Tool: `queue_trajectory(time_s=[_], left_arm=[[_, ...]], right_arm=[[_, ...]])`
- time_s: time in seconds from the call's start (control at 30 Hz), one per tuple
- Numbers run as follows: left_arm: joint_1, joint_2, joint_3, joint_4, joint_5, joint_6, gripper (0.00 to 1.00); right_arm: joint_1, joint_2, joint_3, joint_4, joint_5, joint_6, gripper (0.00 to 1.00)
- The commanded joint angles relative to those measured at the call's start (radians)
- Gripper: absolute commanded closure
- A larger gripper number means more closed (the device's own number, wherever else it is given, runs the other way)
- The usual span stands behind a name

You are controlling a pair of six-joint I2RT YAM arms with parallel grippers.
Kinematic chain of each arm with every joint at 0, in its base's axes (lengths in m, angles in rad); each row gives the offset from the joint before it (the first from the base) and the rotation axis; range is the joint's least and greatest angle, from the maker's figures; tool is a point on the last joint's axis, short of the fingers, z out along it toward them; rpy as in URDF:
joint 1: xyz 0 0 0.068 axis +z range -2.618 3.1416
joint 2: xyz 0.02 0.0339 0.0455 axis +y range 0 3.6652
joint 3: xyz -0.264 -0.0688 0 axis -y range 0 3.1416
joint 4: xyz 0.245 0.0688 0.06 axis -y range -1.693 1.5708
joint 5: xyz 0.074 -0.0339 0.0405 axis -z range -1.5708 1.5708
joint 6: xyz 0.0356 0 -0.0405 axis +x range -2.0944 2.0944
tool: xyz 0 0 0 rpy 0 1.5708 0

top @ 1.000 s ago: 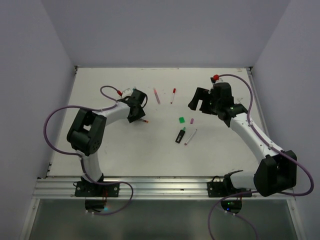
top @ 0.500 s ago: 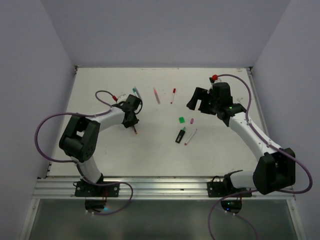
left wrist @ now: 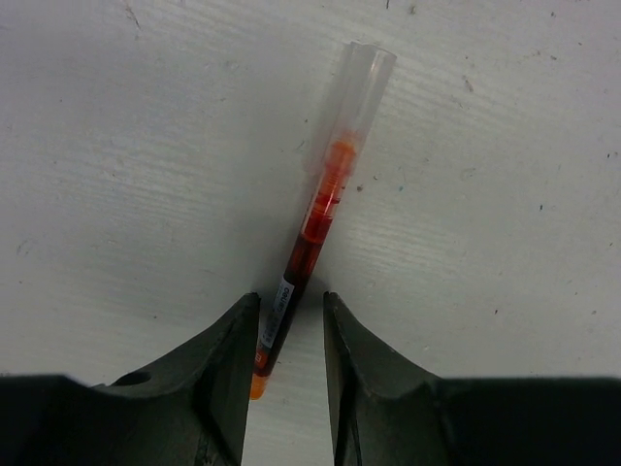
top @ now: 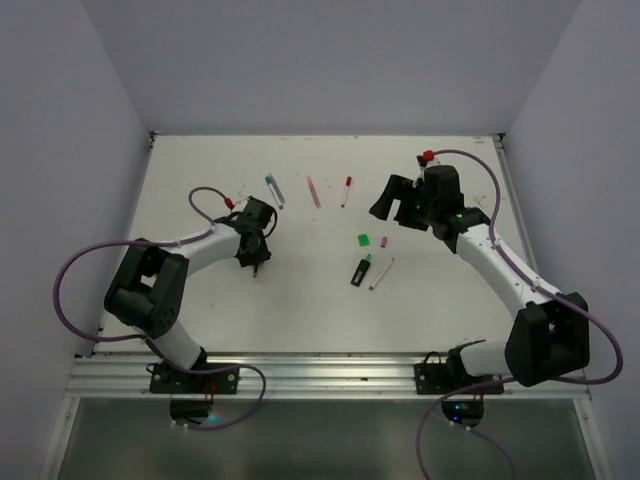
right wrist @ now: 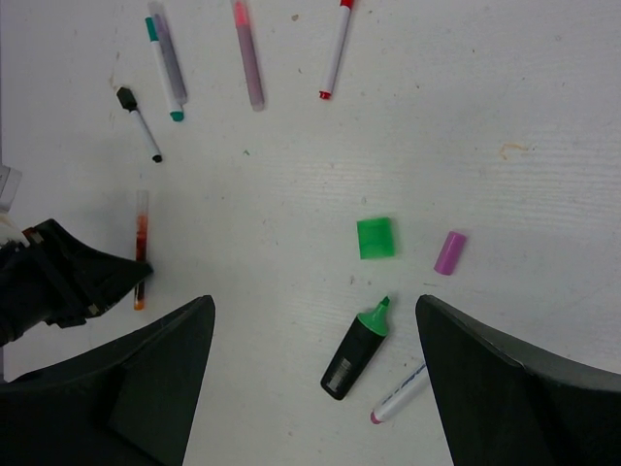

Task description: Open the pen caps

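Observation:
My left gripper (top: pixel 256 258) points down at the table, its jaws a narrow gap apart around the lower end of a red-orange pen (left wrist: pixel 315 218) that lies flat. The pen touches one finger only and its clear cap (left wrist: pixel 357 92) is on. The left gripper also shows in its wrist view (left wrist: pixel 291 306). My right gripper (top: pixel 397 211) hovers wide open and empty. Below it lie a loose green cap (right wrist: pixel 375 238), a loose magenta cap (right wrist: pixel 449 252), an uncapped green-and-black highlighter (right wrist: pixel 356 349) and an uncapped whitish pen (right wrist: pixel 398 393).
Capped pens lie in a row further back: red (right wrist: pixel 335 49), pink (right wrist: pixel 247 53), teal (right wrist: pixel 163 68) and a short black one (right wrist: pixel 139 124). The table's white top (top: pixel 300 310) is walled at the back and sides.
My left gripper has swung towards the near left, and the red-orange pen has moved with it and turned. The right arm has barely moved.

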Motion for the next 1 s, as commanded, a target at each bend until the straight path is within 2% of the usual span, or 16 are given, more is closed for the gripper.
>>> queue_trajectory(time_s=[0.0, 0.13, 0.33, 0.37, 0.43, 0.6, 0.83, 0.97], left_arm=[[0.016, 0.056, 0.013, -0.005, 0.050, 0.066, 0.63], [0.016, 0.099, 0.044, -0.044, 0.039, 0.097, 0.65], [0.016, 0.129, 0.055, -0.074, 0.048, 0.138, 0.75], [0.016, 0.130, 0.052, -0.076, 0.057, 0.143, 0.80], [0.014, 0.127, 0.046, -0.076, 0.070, 0.155, 0.83], [0.010, 0.110, 0.026, -0.057, 0.116, 0.180, 1.00], [0.004, -0.002, 0.020, 0.019, 0.206, 0.265, 1.00], [-0.006, -0.106, 0.032, 0.074, 0.322, 0.332, 1.00]], right_arm=[[-0.001, 0.005, -0.006, 0.035, -0.036, 0.013, 0.12], [0.001, 0.004, -0.015, 0.033, -0.038, 0.016, 0.12], [0.013, 0.010, -0.029, 0.047, -0.044, 0.027, 0.12], [0.016, 0.012, -0.029, 0.050, -0.044, 0.029, 0.12], [0.025, 0.018, -0.026, 0.058, -0.045, 0.033, 0.12], [0.055, 0.044, -0.014, 0.093, -0.067, 0.055, 0.12], [0.182, 0.107, 0.014, 0.216, -0.090, 0.170, 0.13], [0.245, 0.159, 0.043, 0.271, -0.062, 0.228, 0.14]])
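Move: The orange pen, its clear cap pointing forward, lies between the left hand's open fingers, its middle about 2 cm ahead of that hand and 1 cm below. The black-capped marker is about 16 cm ahead of that hand, in line sideways. From the right hand the orange pen is some 32 cm left, 3 cm back and 17 below. Nearer on that way are the loose green cap, 5 cm left and 2 ahead, and the black highlighter, 5 left and 7 back, both as low. The orange pen is pinched by its barrel: the left hand edges about 1 cm forward, closes, then lifts it roughly 1 cm while carrying it 2 cm right and a little back, turning some 15 degrees clockwise. The right hand, staying wide open, swings about 10 cm left towards the pen, gathering speed, sinking and drawing back about 2 cm each. ##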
